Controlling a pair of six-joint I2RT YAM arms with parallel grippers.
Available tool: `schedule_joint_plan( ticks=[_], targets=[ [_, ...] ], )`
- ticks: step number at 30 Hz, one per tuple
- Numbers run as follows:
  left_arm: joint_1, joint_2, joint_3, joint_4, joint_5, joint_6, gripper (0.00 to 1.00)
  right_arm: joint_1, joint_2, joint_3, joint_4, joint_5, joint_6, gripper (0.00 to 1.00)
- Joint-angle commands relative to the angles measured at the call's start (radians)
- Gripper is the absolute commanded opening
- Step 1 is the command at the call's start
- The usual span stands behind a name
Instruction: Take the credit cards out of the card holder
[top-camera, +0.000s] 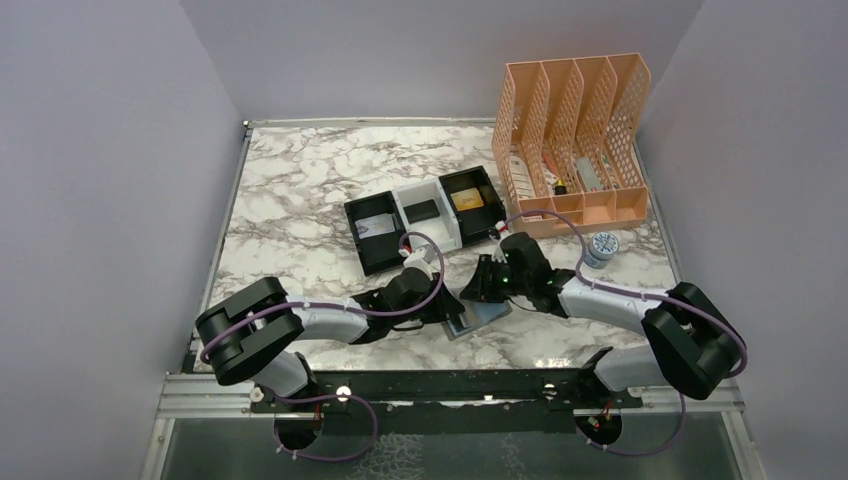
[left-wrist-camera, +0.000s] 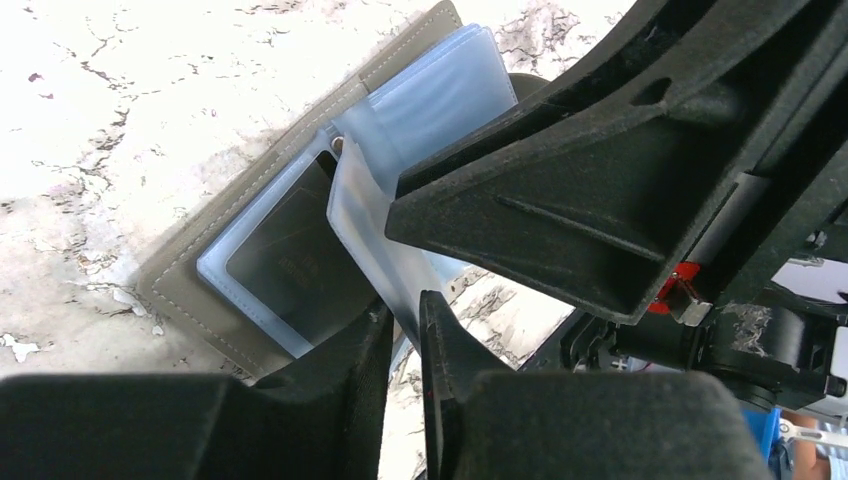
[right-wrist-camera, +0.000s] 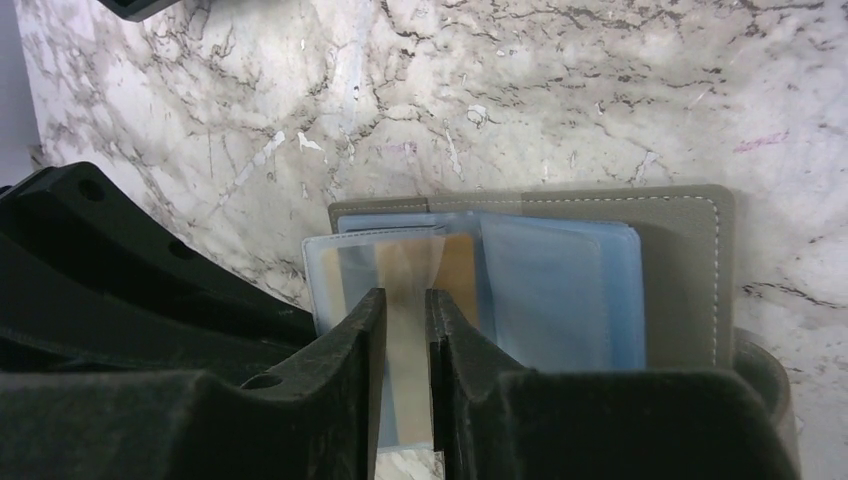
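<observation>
The card holder (top-camera: 486, 319) lies open on the marble near the front edge, grey-taupe outside (left-wrist-camera: 190, 275) with clear blue plastic sleeves (right-wrist-camera: 560, 290). A dark card (left-wrist-camera: 290, 255) sits in one sleeve. A gold-yellow credit card (right-wrist-camera: 462, 268) shows through another. My left gripper (left-wrist-camera: 405, 312) comes from the left and is shut on a raised sleeve leaf at its tips. My right gripper (right-wrist-camera: 404, 297) is over the same leaf from the opposite side. Its jaws stand slightly open with the leaf loose in the gap. In the top view both grippers, left (top-camera: 452, 303) and right (top-camera: 478, 292), meet over the holder.
A black-and-white three-compartment tray (top-camera: 352, 212) lies behind the holder, with a gold-yellow card (top-camera: 466, 200) in its right compartment and flat cards in the other two. A peach mesh file rack (top-camera: 575, 140) stands at the back right. A small round tin (top-camera: 603, 247) sits beside it.
</observation>
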Motion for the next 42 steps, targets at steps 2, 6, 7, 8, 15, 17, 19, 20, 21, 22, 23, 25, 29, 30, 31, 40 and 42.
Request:
schedule_joint_plan(
  ticks=[2, 6, 7, 8, 15, 17, 19, 20, 21, 22, 23, 25, 29, 30, 31, 40, 42],
  targets=[
    [-0.002, 0.003, -0.010, 0.033, -0.021, 0.000, 0.18, -0.008, -0.065, 0.043, -0.109, 0.086, -0.041, 0.31],
    [-0.001, 0.007, -0.002, 0.033, -0.011, 0.014, 0.27, -0.009, -0.104, 0.070, -0.224, 0.225, -0.067, 0.42],
    [-0.001, 0.011, 0.005, 0.033, -0.003, 0.020, 0.31, -0.010, -0.111, 0.075, -0.245, 0.252, -0.071, 0.43],
    [-0.002, 0.018, 0.014, 0.033, 0.005, 0.026, 0.34, -0.012, -0.118, 0.079, -0.260, 0.270, -0.077, 0.43],
    [-0.002, 0.096, 0.086, 0.033, 0.068, 0.047, 0.46, -0.063, -0.151, 0.072, -0.286, 0.281, -0.096, 0.43],
    [-0.002, 0.111, 0.104, 0.033, 0.075, 0.055, 0.48, -0.080, -0.142, 0.076, -0.288, 0.267, -0.101, 0.43],
    [-0.001, 0.123, 0.122, 0.033, 0.082, 0.064, 0.49, -0.091, -0.133, 0.075, -0.287, 0.256, -0.109, 0.43],
    [-0.001, 0.128, 0.129, 0.033, 0.086, 0.067, 0.50, -0.096, -0.127, 0.072, -0.282, 0.250, -0.113, 0.43],
    [-0.001, 0.138, 0.135, 0.033, 0.091, 0.069, 0.51, -0.102, -0.118, 0.070, -0.279, 0.245, -0.115, 0.43],
    [-0.002, 0.146, 0.144, 0.033, 0.098, 0.071, 0.52, -0.108, -0.107, 0.069, -0.280, 0.235, -0.116, 0.43],
    [-0.002, 0.156, 0.151, 0.033, 0.107, 0.074, 0.52, -0.113, -0.098, 0.066, -0.276, 0.218, -0.116, 0.43],
    [-0.001, 0.176, 0.168, 0.033, 0.124, 0.081, 0.54, -0.116, -0.083, 0.060, -0.270, 0.194, -0.111, 0.43],
    [-0.002, 0.208, 0.213, 0.032, 0.169, 0.116, 0.58, -0.118, -0.091, 0.027, -0.258, 0.181, -0.080, 0.43],
    [-0.002, 0.214, 0.221, 0.032, 0.175, 0.122, 0.59, -0.118, -0.096, 0.019, -0.256, 0.177, -0.070, 0.43],
    [-0.001, 0.215, 0.229, 0.032, 0.183, 0.131, 0.59, -0.118, -0.100, 0.010, -0.255, 0.173, -0.055, 0.43],
    [-0.003, 0.257, 0.242, 0.024, 0.216, 0.149, 0.64, -0.119, -0.147, -0.068, -0.222, 0.121, 0.040, 0.43],
    [-0.003, 0.245, 0.236, 0.019, 0.212, 0.148, 0.65, -0.119, -0.168, -0.086, -0.228, 0.130, 0.063, 0.43]
  ],
)
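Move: The left fingers hold the back edge of the card holder's raised clear sleeve, whose middle is about 2 cm ahead, 2 right and 2 below them; the black card's pocket lies about 1 cm ahead and 5 below. From the right hand, whose tips are against that sleeve, the blue flap is about 6 cm right, level and 3 below, the raised sleeve's middle 1 cm right, 2 back; the three-bin tray sits some 20 cm ahead, 10 left. Open the left fingers wide to free the sleeve edge and carry that hand about 6 cm right, turning it clockwise some 15 degrees, so the sleeve stands between the spread fingers. Bring the right hand off the sleeve: part its fingers about halfway, go some 7 cm right, first rising and reaching forward, then back and down, turning clockwise, until the fingers straddle the blue flap's outer edge. ##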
